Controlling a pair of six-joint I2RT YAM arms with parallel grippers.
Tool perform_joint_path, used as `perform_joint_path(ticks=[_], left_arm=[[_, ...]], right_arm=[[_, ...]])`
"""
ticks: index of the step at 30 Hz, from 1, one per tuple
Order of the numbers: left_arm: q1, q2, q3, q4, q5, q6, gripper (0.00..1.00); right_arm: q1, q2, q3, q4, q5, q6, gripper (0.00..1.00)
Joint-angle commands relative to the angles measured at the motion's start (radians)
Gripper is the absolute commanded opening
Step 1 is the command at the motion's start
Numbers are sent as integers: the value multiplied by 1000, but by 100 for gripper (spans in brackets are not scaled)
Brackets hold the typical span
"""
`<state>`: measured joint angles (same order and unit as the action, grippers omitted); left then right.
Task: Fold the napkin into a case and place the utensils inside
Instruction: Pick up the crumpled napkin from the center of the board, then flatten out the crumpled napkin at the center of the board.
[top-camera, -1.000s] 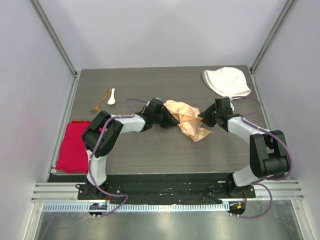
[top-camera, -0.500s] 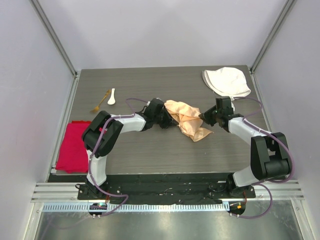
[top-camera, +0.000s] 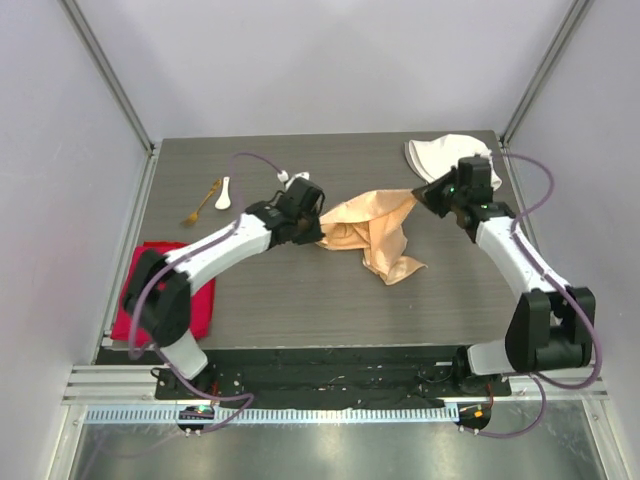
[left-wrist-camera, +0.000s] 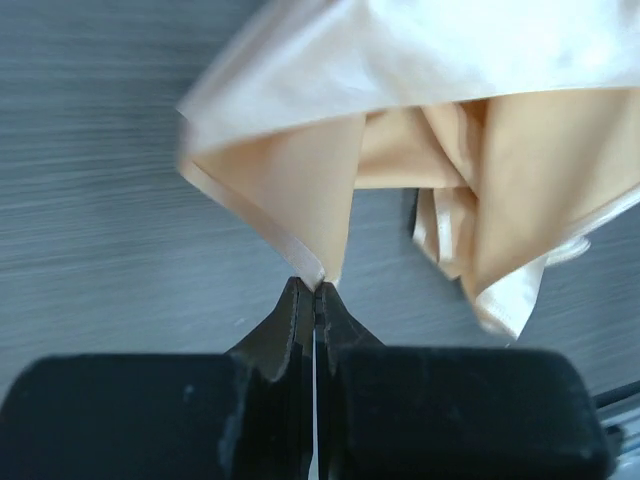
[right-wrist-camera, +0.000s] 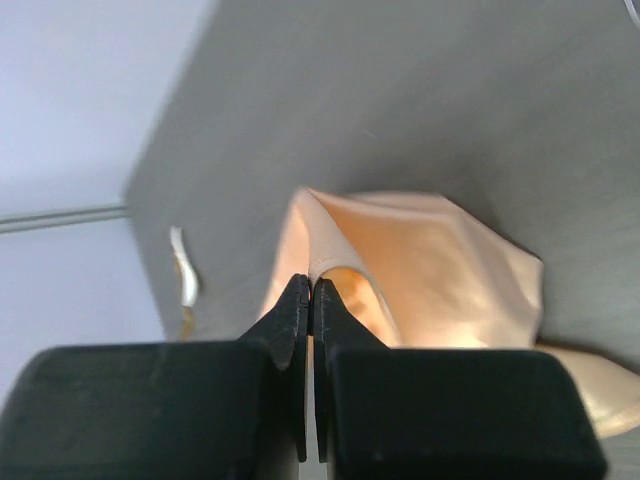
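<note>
The peach-orange napkin (top-camera: 370, 225) hangs stretched between my two grippers over the middle of the table, its lower part trailing on the surface. My left gripper (top-camera: 318, 232) is shut on its left corner (left-wrist-camera: 318, 275). My right gripper (top-camera: 418, 196) is shut on its right corner (right-wrist-camera: 318, 270), raised higher. The napkin shows in the left wrist view (left-wrist-camera: 420, 130) and the right wrist view (right-wrist-camera: 420, 270). The white spoon (top-camera: 224, 193) and the gold fork (top-camera: 203, 201) lie together at the far left of the table, apart from both grippers; they also show in the right wrist view (right-wrist-camera: 184, 275).
A bright red cloth (top-camera: 135, 290) lies at the left edge of the table. A white fabric hat (top-camera: 440, 160) lies at the far right corner, partly behind my right arm. Frame posts stand at the back corners.
Both grippers have lifted and moved apart with the napkin's corners, the right one up and back toward the hat. The bunched napkin has been pulled open and partly raised off the table.
</note>
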<state>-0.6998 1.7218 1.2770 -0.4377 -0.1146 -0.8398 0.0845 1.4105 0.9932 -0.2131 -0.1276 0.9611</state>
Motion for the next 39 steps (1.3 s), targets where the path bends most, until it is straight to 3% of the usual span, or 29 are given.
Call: perform_joint_path(ticks=[1,6,9,12,17,21,25,29,33,35,37,39], left_arm=[[-1,-226,117,-452,-193,252,0],[-4,-578,128,-628,-335,298,0],[-4,-820,105,-560,-341,349,0],[-3,-1021,78,-449,-260,389,0],[-3,-1117,125,-391,-11,426,0],[-4,-1139,162,-359,18,450,0],[-4,-1118,174,-345,-52,465,0],[-4,-1010,166,-343,-336,423,0],[8,-720,209,-319,-445,468,0],[97,-607,217,-294,-409,467,0],[263,-458,210,-227,-215,412,0],[342,-354,214,-153,-125,345,0]], right_arm=[[-48,-145,186,-109,-32,-120,1],[-55,-316,294,-225,-72,-191,1],[-55,-411,379,-333,-113,-246,1],[-54,-494,445,-416,-156,-311,1],[-19,-688,530,-500,-236,-377,1],[-8,-791,585,-509,-173,-375,1],[-8,-795,573,-476,-126,-364,1],[-8,-711,471,-427,-32,-337,1],[-8,-506,305,-280,-24,-300,1],[-9,-415,298,-202,-35,-320,1],[-9,-278,288,-132,-14,-349,1],[-12,-170,312,-53,-26,-366,1]])
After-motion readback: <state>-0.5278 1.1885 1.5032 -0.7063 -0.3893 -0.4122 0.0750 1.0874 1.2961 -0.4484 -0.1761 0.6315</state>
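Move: The crumpled orange napkin hangs by a corner in each shut gripper. Its heap lies about 14 cm to the left hand's right, level with it and 5 cm below; from the right hand it is roughly 7 cm left, 7 cm back and 10 cm down. The white spoon lies some 26 cm left and 15 cm ahead of the left hand; the white cloth is about 12 cm right and 13 cm ahead of the right hand. The napkin is whipped up by its two pinched corners: both hands rise fast some 35 cm while drawing back 20 to 30 cm, the left also swinging about 20 cm left, away from the right hand, wrists tipping up 50 to 60 degrees. Then both swing forward about 20 to 25 cm and sink, fingers tipping partly down again, grips kept shut. ##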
